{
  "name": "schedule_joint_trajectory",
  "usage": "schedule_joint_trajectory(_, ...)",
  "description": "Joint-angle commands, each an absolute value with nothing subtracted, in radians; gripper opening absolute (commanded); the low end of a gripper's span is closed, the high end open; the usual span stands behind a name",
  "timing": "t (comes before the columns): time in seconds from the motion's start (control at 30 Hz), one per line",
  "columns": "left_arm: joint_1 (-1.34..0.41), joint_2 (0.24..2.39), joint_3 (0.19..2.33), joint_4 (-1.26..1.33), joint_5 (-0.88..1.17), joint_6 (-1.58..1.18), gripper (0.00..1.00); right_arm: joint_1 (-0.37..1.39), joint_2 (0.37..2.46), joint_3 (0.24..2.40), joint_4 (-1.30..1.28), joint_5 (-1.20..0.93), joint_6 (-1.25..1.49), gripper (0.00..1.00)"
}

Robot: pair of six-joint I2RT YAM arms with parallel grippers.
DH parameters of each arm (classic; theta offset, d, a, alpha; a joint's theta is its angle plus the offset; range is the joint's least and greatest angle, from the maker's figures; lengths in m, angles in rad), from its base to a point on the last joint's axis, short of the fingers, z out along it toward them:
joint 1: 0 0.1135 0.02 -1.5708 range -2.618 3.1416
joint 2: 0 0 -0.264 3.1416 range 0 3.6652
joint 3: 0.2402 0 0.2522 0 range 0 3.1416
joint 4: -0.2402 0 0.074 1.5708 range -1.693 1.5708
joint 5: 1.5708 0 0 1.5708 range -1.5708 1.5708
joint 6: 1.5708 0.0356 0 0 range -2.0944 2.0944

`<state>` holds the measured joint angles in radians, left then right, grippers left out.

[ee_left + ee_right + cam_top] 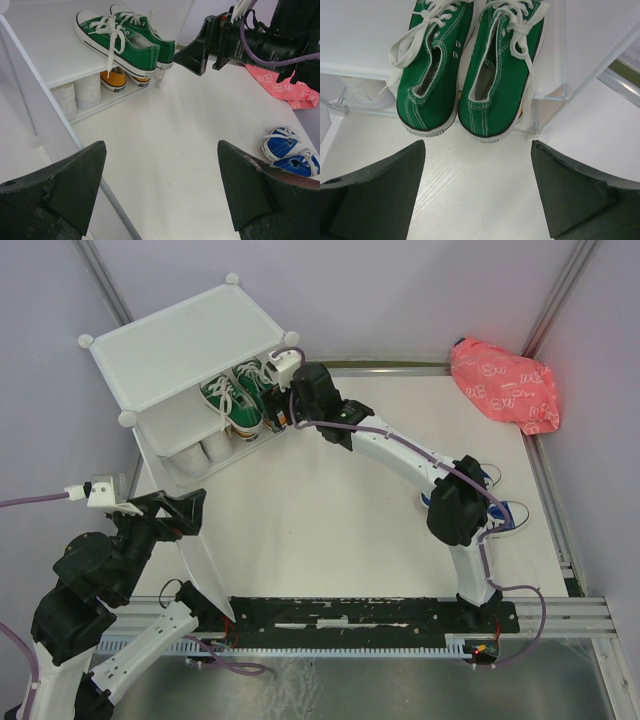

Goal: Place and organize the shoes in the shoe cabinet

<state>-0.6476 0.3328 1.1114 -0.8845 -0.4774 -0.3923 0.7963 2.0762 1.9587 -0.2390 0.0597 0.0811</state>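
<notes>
The white shoe cabinet [180, 345] stands at the far left with its open front toward the table. A green pair of shoes [235, 400] sits on its inner shelf, heels outward [427, 85]. Below the shelf stand a white pair [77, 95] and an orange pair [114, 80]. A blue pair [500, 510] lies on the table at the right, partly hidden by my right arm. My right gripper [478, 145] is open just in front of the green heels, holding nothing. My left gripper [161, 150] hangs open and empty over the table near the cabinet's front.
A pink patterned bag [505, 385] lies at the far right corner. A white cabinet panel [200, 570] runs forward beside my left gripper [196, 512]. My right arm [240, 40] reaches across the table toward the shelf. Metal frame rails border the table.
</notes>
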Motion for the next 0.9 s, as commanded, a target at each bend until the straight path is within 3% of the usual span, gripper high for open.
schedule_joint_trajectory(0.0, -0.646, 0.341, 1.082, -1.006, -0.503, -0.413, 0.99, 0.799, 2.094, 1.982, -0.117, 0.031, 0.063, 0.92)
schedule_joint_trajectory(0.2, -0.646, 0.343, 1.08, -1.013, -0.5, -0.41, 0.99, 0.798, 2.206, 2.133, -0.182, 0.023, 0.084, 0.87)
schedule_joint_trajectory(0.4, -0.645, 0.343, 1.085, -1.013, -0.509, -0.405, 0.99, 0.798, 2.252, 2.134, -0.176, 0.076, 0.112, 0.77)
schedule_joint_trajectory(0.5, -0.646, 0.346, 1.084, -1.008, -0.507, -0.401, 0.99, 0.798, 2.259, 2.131, -0.173, 0.116, 0.106, 0.64)
schedule_joint_trajectory(0.63, -0.647, 0.348, 1.079, -1.001, -0.505, -0.397, 0.99, 0.795, 2.261, 2.127, -0.143, 0.134, 0.104, 0.23)
schedule_joint_trajectory(0.7, -0.647, 0.346, 1.075, -0.999, -0.504, -0.399, 0.99, 0.795, 2.265, 2.134, -0.118, 0.143, 0.099, 0.08)
schedule_joint_trajectory(0.73, -0.646, 0.346, 1.075, -0.999, -0.503, -0.4, 0.99, 0.795, 2.266, 2.142, -0.107, 0.152, 0.095, 0.03)
schedule_joint_trajectory(0.87, -0.646, 0.342, 1.077, -1.004, -0.506, -0.403, 0.99, 0.795, 2.278, 2.193, -0.075, 0.208, 0.066, 0.02)
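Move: The right-hand green shoe on the cabinet's upper shelf, heel towards the right hand, has its middle about 11 cm ahead of that hand, 6 cm to its left and 5 cm below. The left-hand green shoe is some 7 cm ahead, 13 cm left, just as low; the orange pair sits about 9 cm ahead, 10 cm left and 16 cm below. From the left hand, the right-hand green shoe is about 38 cm ahead, 5 cm right and 15 cm lower. The right-hand green shoe's heel is what the right hand reaches for: with open fingers it eases forward and left, then sinks, ending about 4 cm farther forward, 2.5 cm left and 3.5 cm lower. Once down, the fingers close almost fully and pinch the top of the heel collar, the wrist barely turning. ##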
